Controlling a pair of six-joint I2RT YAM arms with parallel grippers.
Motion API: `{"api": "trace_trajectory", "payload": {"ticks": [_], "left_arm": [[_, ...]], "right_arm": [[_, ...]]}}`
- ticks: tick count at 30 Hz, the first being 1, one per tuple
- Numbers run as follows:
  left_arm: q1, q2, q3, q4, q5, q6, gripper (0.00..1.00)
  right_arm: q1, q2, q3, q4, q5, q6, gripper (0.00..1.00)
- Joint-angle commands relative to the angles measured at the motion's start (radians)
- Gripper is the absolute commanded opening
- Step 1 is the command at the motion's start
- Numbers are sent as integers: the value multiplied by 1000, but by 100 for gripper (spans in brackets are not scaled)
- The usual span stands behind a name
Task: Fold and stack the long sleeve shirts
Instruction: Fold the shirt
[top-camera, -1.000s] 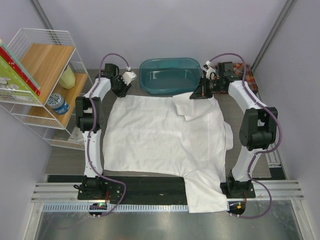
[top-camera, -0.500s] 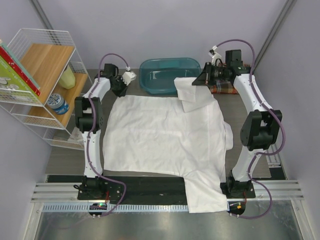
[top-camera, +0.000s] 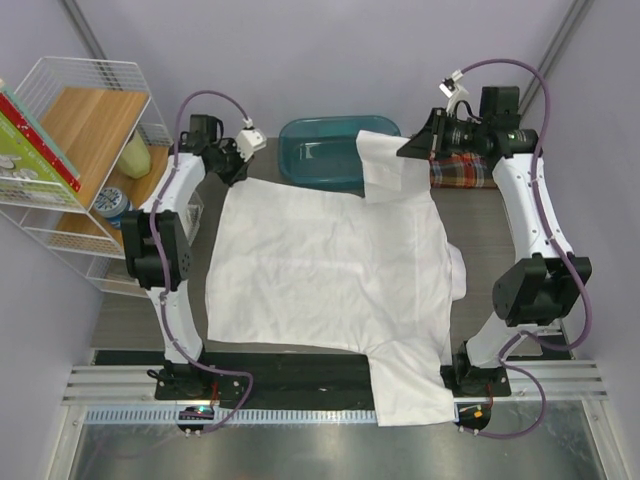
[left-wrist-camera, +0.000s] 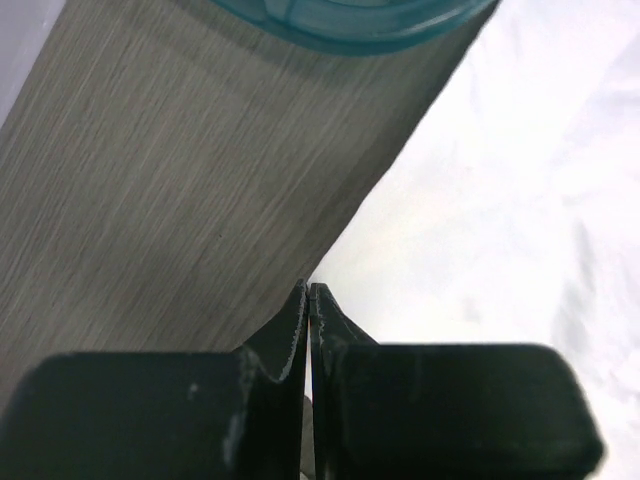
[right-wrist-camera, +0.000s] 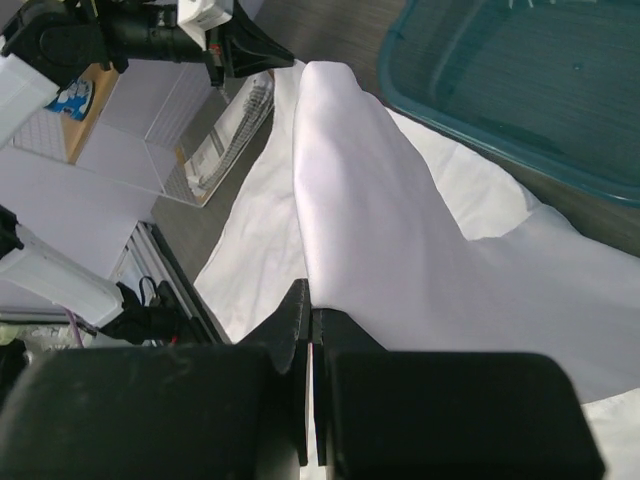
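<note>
The white long sleeve shirt (top-camera: 320, 260) lies spread over the table, one sleeve hanging off the near edge. My right gripper (top-camera: 404, 150) is shut on its far right part and holds that flap (right-wrist-camera: 360, 200) raised above the tub. In the right wrist view the cloth runs into the closed jaws of that gripper (right-wrist-camera: 310, 300). My left gripper (top-camera: 236, 170) is shut at the shirt's far left corner; in the left wrist view the white cloth (left-wrist-camera: 500, 220) meets its closed fingertips (left-wrist-camera: 308, 292). The plaid shirt (top-camera: 468, 172) lies folded at the far right, partly under the right arm.
A teal plastic tub (top-camera: 320, 160) stands at the far middle of the table; its rim (left-wrist-camera: 350, 20) shows in the left wrist view. A wire shelf (top-camera: 90, 130) with a bottle (top-camera: 135, 155) and a tin (top-camera: 118, 205) stands at the left.
My left gripper closed on the shirt's far left corner and that arm rose. The right gripper lifted the far right flap up and away.
</note>
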Motion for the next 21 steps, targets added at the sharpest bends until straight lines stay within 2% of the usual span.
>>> {"api": "trace_trajectory", "payload": {"ticks": [1, 10, 21], "left_arm": [[17, -97, -98, -22, 30, 103, 0], [47, -273, -316, 26, 67, 213, 0], [49, -388, -504, -49, 60, 385, 0]], "right_arm": [[-1, -105, 4, -98, -67, -116, 1], [1, -305, -73, -288, -74, -243, 1], [-1, -527, -295, -419, -28, -342, 1]]}}
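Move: The white shirt's far edge is already held up between both hands. Its near edge, where the fold is headed, lies about 32 cm straight back from the right hand and 31 below. The near sleeve lies some 45 cm back and 3 right, the teal bin about 25 ahead and 12 left. From the left hand, the near left corner is roughly 42 cm back, 4 left and 12 down; the bin is 15 ahead and 32 right. The shirt's raised far edge is drawn back over its own body towards the near edge, both shut grippers keeping their pinch. The right hand leads, sweeping about 16 cm back while arching up a little and easing off again; the left follows some 10 cm back and slightly left, staying near its height and turning about 10 degrees clockwise. ##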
